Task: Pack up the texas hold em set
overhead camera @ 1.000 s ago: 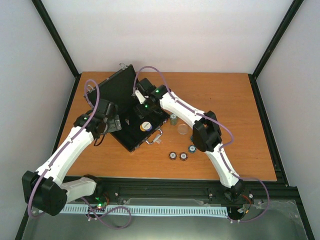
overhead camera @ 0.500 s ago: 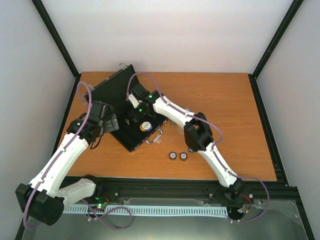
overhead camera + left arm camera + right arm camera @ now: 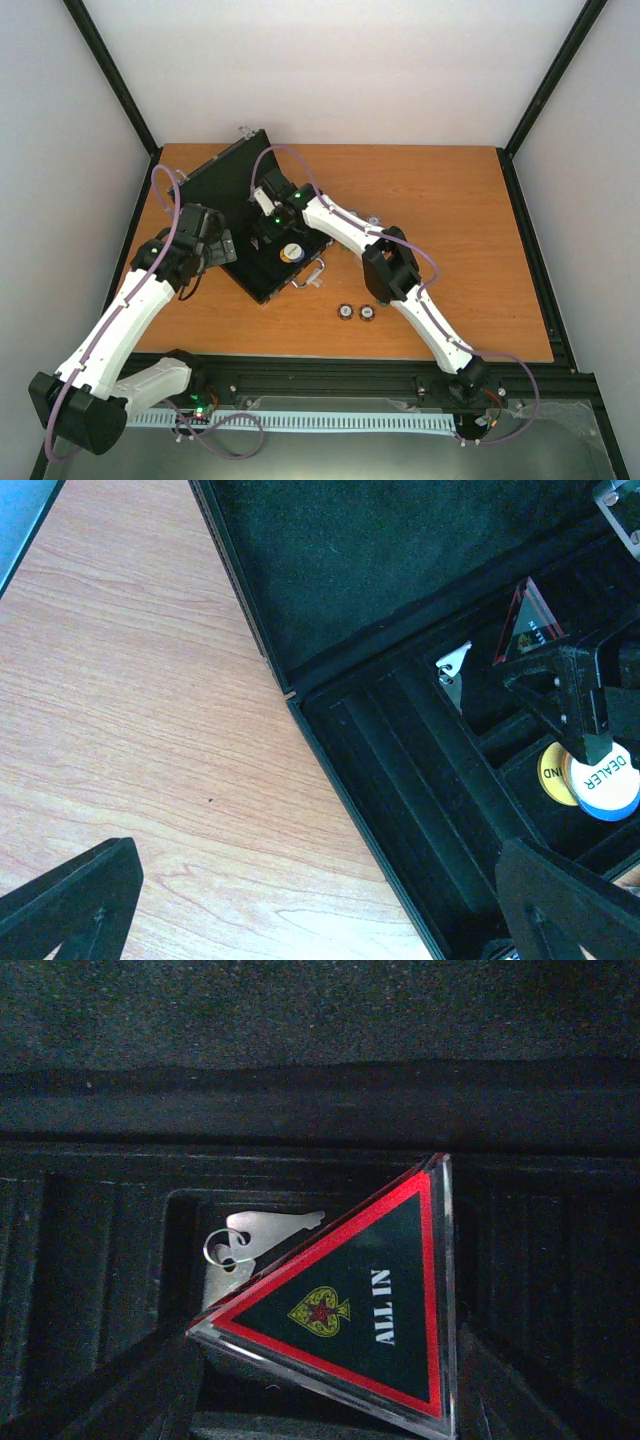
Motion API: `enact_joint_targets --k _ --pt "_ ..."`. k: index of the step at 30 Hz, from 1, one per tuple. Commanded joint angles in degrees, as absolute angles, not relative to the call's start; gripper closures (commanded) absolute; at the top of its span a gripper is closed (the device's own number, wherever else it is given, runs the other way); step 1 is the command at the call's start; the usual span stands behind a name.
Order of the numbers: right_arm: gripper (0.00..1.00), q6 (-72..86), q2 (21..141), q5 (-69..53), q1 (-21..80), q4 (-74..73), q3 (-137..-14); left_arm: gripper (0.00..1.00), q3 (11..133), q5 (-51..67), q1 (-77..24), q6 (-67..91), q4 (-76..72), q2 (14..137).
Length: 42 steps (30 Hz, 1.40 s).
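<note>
The black case lies open on the table, its lid leaning back to the left. My right gripper is inside the tray, shut on the dark red-edged triangular "ALL IN" token. The token hangs tilted over a compartment that holds silver keys. A white-and-blue dealer disc and a yellow disc lie in a nearby slot. My left gripper is open over the case's left edge, holding nothing. Two striped chip stacks stand on the table in front.
The case's silver handle sticks out toward the near right. My right arm's elbow hangs over the table just right of the case. Black frame posts and white walls close in the wooden table.
My right arm has swung left and deeper into the case with the token, its elbow now covering the chips right of the case. My left arm has shifted slightly up and left.
</note>
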State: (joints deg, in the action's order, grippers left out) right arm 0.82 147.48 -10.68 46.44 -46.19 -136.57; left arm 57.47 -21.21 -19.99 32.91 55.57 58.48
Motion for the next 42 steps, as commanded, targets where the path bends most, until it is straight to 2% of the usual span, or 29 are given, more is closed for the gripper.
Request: enact_joint_targets --k 1,12,22,25,29,40,42 --pt "0.31 -0.1 149.4 -8.3 46.8 -44.2 -138.4 0.0 58.0 -21.1 -19.8 32.5 56.3 57.7" --pt "0.3 0.5 152.2 -9.4 46.8 -43.5 -139.3 0.0 57.2 -21.4 -19.8 31.3 55.7 57.9" --pt "0.18 0.3 151.2 -6.5 46.8 -44.6 -139.0 0.0 56.5 -20.7 -19.8 30.5 54.5 58.8" --pt "0.18 0.4 150.1 -6.0 46.8 -45.0 -138.7 0.0 56.7 -20.7 -19.7 30.4 54.4 58.8" --pt "0.03 0.5 147.6 -4.0 46.8 -45.3 -138.5 0.0 57.1 -21.0 -19.8 30.5 54.6 58.8" --pt "0.0 4.3 143.3 -8.2 45.5 -44.6 -138.5 0.0 56.9 -22.2 -19.8 30.8 55.2 58.3" --pt "0.0 5.9 143.4 -5.6 45.4 -45.0 -138.5 0.0 56.9 -22.5 -19.8 30.7 55.3 58.2"
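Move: The right hand still grips the ALL IN triangle just above the case's middle compartment, whose middle lies nearly straight below, about 4 cm down and 1 cm to the left. The keys on their ring lie about 2 cm back and 3 cm left, some 5 cm down. The dealer button is roughly 5 cm back, 6 cm right and 4 cm below. From the left hand, the compartment is about 10 cm ahead, 8 cm right and 17 cm down. The right fingers let go of the ALL IN triangle in the middle compartment: the hand first lowers it about 2.5 cm beside the keys and stays low while the fingers spread from two-thirds to fully open. Then it pulls up out of the compartment by some 5 cm, drifting forward and slightly right, away from the triangle. ##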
